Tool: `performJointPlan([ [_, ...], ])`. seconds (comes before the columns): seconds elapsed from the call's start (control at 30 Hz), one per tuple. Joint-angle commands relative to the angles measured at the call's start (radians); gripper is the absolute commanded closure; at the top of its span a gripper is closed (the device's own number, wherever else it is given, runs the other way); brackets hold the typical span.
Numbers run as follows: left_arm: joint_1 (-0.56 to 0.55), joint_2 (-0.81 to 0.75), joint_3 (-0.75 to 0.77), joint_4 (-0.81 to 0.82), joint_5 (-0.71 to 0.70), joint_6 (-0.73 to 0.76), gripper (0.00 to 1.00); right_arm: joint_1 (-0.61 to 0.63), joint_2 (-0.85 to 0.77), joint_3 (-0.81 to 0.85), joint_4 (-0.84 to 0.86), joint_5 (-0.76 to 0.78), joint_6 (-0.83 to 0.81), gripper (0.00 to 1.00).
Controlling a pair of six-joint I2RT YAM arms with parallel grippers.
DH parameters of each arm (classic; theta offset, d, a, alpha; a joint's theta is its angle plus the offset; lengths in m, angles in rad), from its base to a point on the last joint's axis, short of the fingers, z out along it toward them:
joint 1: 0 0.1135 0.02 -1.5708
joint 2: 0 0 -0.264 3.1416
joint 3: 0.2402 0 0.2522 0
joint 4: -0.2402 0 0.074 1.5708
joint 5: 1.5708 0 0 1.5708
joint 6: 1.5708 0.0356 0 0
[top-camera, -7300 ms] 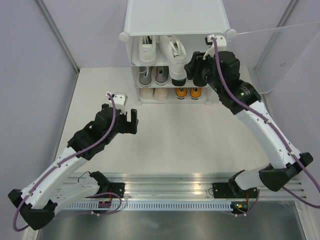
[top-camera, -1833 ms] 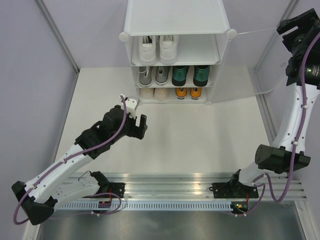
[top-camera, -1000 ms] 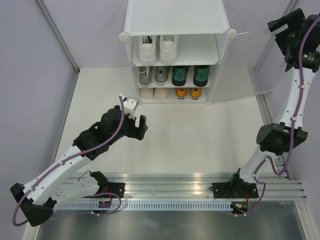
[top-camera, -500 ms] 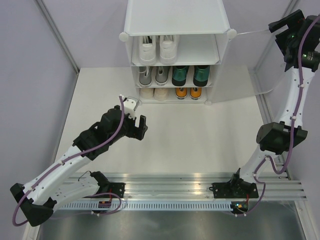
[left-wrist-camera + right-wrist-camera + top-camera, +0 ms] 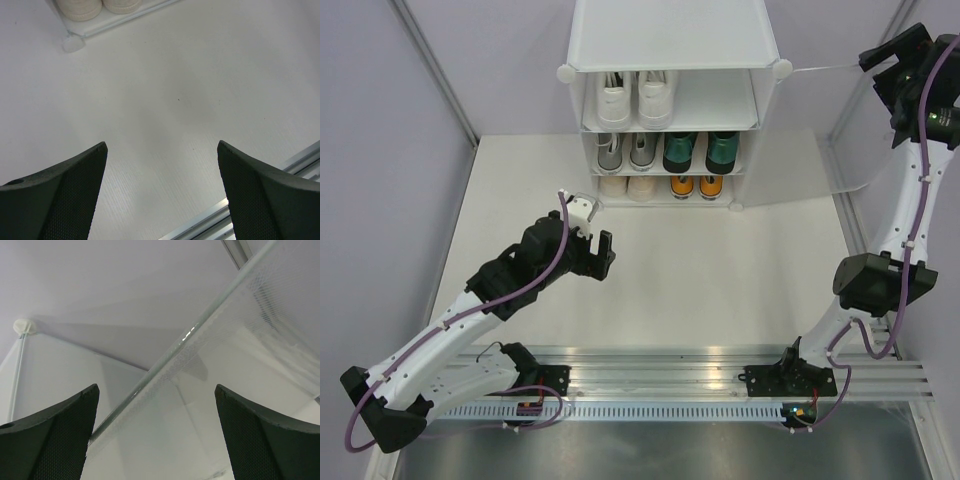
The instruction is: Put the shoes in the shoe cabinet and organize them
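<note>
The shoe cabinet [image 5: 670, 35] stands at the back of the table. White sneakers [image 5: 636, 100] sit on its top shelf. Grey lace-ups [image 5: 625, 152] and dark green shoes [image 5: 701, 151] share the middle shelf. The cream pair [image 5: 628, 187] and orange pair [image 5: 698, 185] are at the bottom. The frosted door [image 5: 855, 130] hangs swung out to the right. My right gripper [image 5: 886, 55] is raised high beside the door's top edge [image 5: 200, 335], open and empty [image 5: 156, 387]. My left gripper [image 5: 596, 243] hovers open over bare table [image 5: 161, 145], short of the cream pair [image 5: 97, 5].
A metal rail [image 5: 660, 365] runs along the near edge by the arm bases. Purple walls with slanted frame posts [image 5: 435, 70] close in both sides. The cabinet's round foot [image 5: 73, 44] shows in the left wrist view, a round connector [image 5: 24, 326] in the right wrist view.
My right arm has left the cabinet's middle shelf, where the green shoes now stand, and risen to the far right by the door. Over the last second it moves slightly, while my left arm stays still.
</note>
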Motion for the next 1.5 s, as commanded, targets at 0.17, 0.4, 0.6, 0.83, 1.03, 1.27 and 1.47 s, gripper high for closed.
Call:
performJointPlan([
  [0.17, 0.000, -0.015, 0.004, 0.018, 0.020, 0.028, 0.07, -0.019, -0.101, -0.078, -0.251, 0.018, -0.120, 0.02],
  [0.4, 0.000, -0.025, 0.004, 0.017, 0.031, 0.025, 0.07, -0.020, -0.177, -0.145, -0.274, 0.016, -0.127, 0.02],
  [0.6, 0.000, -0.028, 0.005, 0.017, 0.046, 0.022, 0.07, -0.020, -0.290, -0.261, -0.274, -0.005, -0.120, 0.02],
  [0.83, 0.000, -0.038, 0.003, 0.018, 0.072, 0.016, 0.07, -0.022, -0.436, -0.392, -0.285, 0.001, -0.109, 0.02],
  [1.03, 0.000, -0.037, 0.001, 0.017, 0.094, 0.011, 0.07, -0.020, -0.548, -0.473, -0.297, -0.031, -0.080, 0.02],
  [1.27, 0.000, -0.037, -0.002, 0.017, 0.089, 0.009, 0.07, -0.020, -0.657, -0.530, -0.314, -0.119, -0.092, 0.02],
  [1.47, -0.001, -0.038, -0.005, 0.017, 0.076, 0.008, 0.07, -0.003, -0.714, -0.359, -0.317, -0.167, -0.170, 0.02],
])
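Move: The clear door's top edge crosses right in front of the open right fingers, its middle level with the hand sideways and only about 3 cm lower. The cabinet's near top corner, where the door hinges, is roughly 20 cm to the hand's left, 2 cm back and 3 cm lower; the green shoes sit some 36 cm left, 5 cm ahead and 22 cm lower. From the idle left hand, that door edge is about 60 cm right, 28 cm ahead and 18 cm higher. Drawing the wide-open clear door back towards its closed place, the right hand comes some 20 cm back towards the robot and, increasingly in the second half, about 9 cm left, apparently hooking the door's top edge with a finger rather than pinching it. It stays nearly level at first, then dips about 5 cm with the fingers tipping down some 10 degrees before it climbs most of the way up again, the gripper staying wide open; whether it still touches the door at the end can't be seen. ##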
